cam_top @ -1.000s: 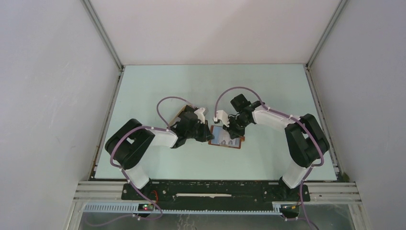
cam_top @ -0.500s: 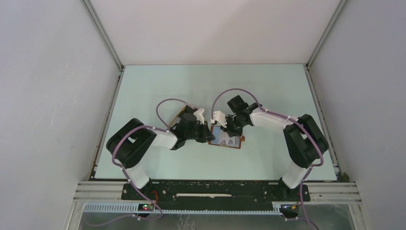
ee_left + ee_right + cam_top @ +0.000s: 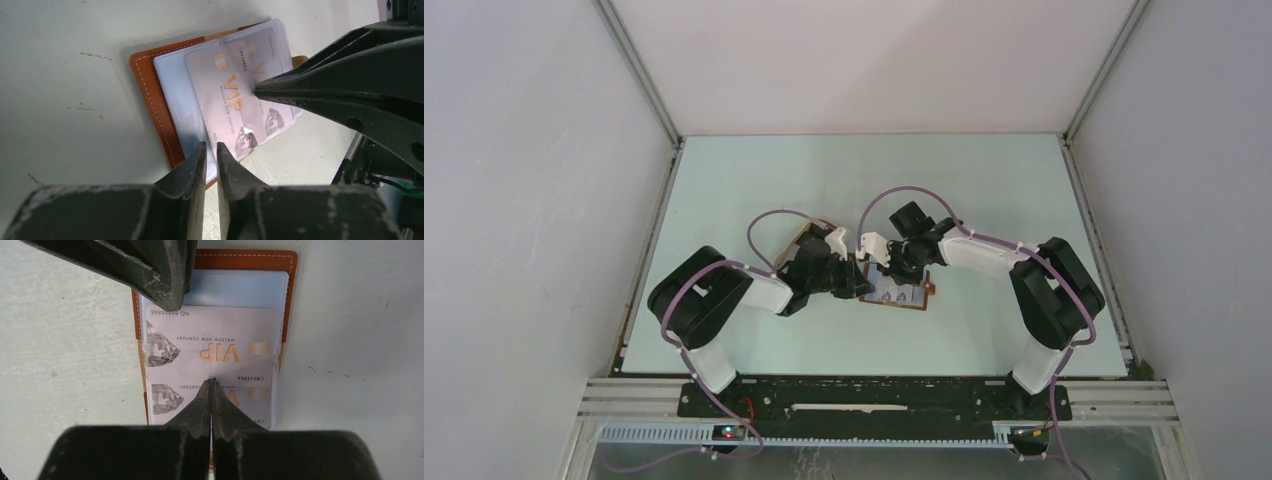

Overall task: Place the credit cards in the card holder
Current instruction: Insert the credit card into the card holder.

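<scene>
The card holder (image 3: 916, 300) lies open and flat on the table; its brown leather rim (image 3: 150, 95) frames clear sleeves. A pale VIP credit card (image 3: 212, 347) lies on top, its upper part over a sleeve. A second such card (image 3: 165, 400) sits inside a sleeve. My left gripper (image 3: 211, 147) hovers at the top card's number end, jaws a narrow slit apart with nothing between them. My right gripper (image 3: 211, 381) is shut, with its tips on the top card's long edge near the middle. In the top view the left gripper (image 3: 861, 283) and the right gripper (image 3: 892, 270) meet over the holder.
A brown-rimmed object (image 3: 804, 236) sits just behind my left wrist, mostly hidden by it. White walls stand on the left, right and far sides of the pale green table (image 3: 984, 190). Both arms crowd the middle of the table.
My right gripper has shifted left, further over the holder. The left gripper's jaws have parted slightly.
</scene>
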Motion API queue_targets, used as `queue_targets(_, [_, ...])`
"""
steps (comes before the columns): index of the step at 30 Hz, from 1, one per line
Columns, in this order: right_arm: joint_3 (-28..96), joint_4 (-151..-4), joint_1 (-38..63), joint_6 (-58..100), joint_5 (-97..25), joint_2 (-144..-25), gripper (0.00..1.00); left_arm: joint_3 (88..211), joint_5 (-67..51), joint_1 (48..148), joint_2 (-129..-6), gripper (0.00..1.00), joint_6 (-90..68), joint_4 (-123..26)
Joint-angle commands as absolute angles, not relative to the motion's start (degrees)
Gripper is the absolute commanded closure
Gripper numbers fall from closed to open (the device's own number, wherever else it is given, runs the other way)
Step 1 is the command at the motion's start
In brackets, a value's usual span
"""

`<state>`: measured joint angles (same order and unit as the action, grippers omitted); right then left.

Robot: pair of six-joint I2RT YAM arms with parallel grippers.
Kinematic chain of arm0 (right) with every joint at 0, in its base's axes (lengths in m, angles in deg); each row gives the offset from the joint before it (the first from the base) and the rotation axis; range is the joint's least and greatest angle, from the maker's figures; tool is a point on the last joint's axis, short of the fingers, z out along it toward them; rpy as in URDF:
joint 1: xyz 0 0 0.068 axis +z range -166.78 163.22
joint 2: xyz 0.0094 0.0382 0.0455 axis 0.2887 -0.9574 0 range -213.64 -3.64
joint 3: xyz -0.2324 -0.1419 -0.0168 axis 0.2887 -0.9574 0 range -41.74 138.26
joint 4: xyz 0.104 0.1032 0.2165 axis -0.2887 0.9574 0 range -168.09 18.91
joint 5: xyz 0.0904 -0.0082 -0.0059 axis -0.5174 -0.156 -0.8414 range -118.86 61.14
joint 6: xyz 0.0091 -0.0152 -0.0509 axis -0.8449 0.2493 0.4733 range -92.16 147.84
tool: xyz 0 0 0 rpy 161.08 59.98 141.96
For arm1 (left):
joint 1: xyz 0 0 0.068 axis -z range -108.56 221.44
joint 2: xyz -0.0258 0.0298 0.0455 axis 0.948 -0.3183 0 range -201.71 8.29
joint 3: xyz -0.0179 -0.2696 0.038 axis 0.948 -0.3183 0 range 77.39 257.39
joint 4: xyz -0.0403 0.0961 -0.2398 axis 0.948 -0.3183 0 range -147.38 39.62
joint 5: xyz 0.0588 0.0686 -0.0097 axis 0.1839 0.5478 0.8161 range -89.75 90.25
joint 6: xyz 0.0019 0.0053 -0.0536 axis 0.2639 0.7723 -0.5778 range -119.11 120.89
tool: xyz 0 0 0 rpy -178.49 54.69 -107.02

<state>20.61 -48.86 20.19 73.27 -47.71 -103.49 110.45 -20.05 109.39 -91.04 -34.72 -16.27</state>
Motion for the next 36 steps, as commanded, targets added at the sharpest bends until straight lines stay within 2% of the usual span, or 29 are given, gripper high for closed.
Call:
queue_targets(1, [21.32,-51.41,20.49,72.17,-46.15,-104.82,1.0,108.07,-21.25,108.41,-88.1,0.79,-36.39,-15.36])
queue_targets(8, [21.33,-50.36,17.72,70.65,-48.72,-98.08,0.99,105.86,-20.57,108.32,-79.78,0.67,-36.85,-16.64])
queue_targets(13, [20.05,-53.33,16.04,66.56,-50.79,-89.46,0.99,105.26,-18.15,108.27,-78.79,0.6,-34.63,-19.46])
queue_targets(15, [19.74,-53.79,14.4,62.52,-54.56,-86.07,0.94,104.93,-18.36,108.27,-79.65,0.57,-34.81,-18.05])
queue_targets(16, [20.43,-52.28,13.18,58.46,-59.11,-85.37,0.82,104.7,-18.35,108.25,-80.07,0.55,-35.06,-17.14])
queue_targets(17, [21.04,-49.96,11.56,53.87,-63.62,-85.33,0.56,104.5,-18.26,108.26,-80.39,0.53,-35.2,-16.3])
queue_targets(18, [21.29,-48.43,9.88,50.07,-70.08,-86.37,0.45,104.39,-18.09,108.22,-80.68,0.52,-35.23,-15.65])
queue_targets(22, [26.68,-39.04,6.23,40.03,-79.67,-96.74,0.54,104.14,-16.55,108.24,-80.99,0.45,-35.18,-14.29])
queue_targets(27, [17.53,-54.99,4.0,22.12,-77.29,-97.97,0.48,103.89,-14.73,108.21,-82.25,0.4,-35.73,-13.91])
queue_targets(32, [12.64,-61.5,3.1,10.38,-71.2,-98.21,0.43,103.81,-14.9,108.26,-85.21,0.39,-36.81,-12.71])
queue_targets(36, [12.31,-63.08,2.82,7.17,-73.92,-101.7,0.41,104.81,-16.26,108.24,-88.56,0.4,-38.04,-10.89])
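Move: Resting near the two cards, the shut right fingers have the open card holder's middle about 3 cm to their left, level fore and aft and 1 cm below. The left VIP card's middle lies just there too, the right VIP card's 1 cm to the hand's right. From the left hand the holder's middle is about 2 cm ahead, 5 cm right and 1 cm below; the card tray lies some 11 cm ahead and 13 cm left. Coming free of the left card's right edge, the right hand rises about 12 cm and spreads its fingers, rolls strongly clockwise, then drops back to its starting height, 2 cm nearer the base, by the holder's near right corner. The left hand lifts 4 cm off the holder, shifts 2 cm left and sinks again, opening around the near left corner. ##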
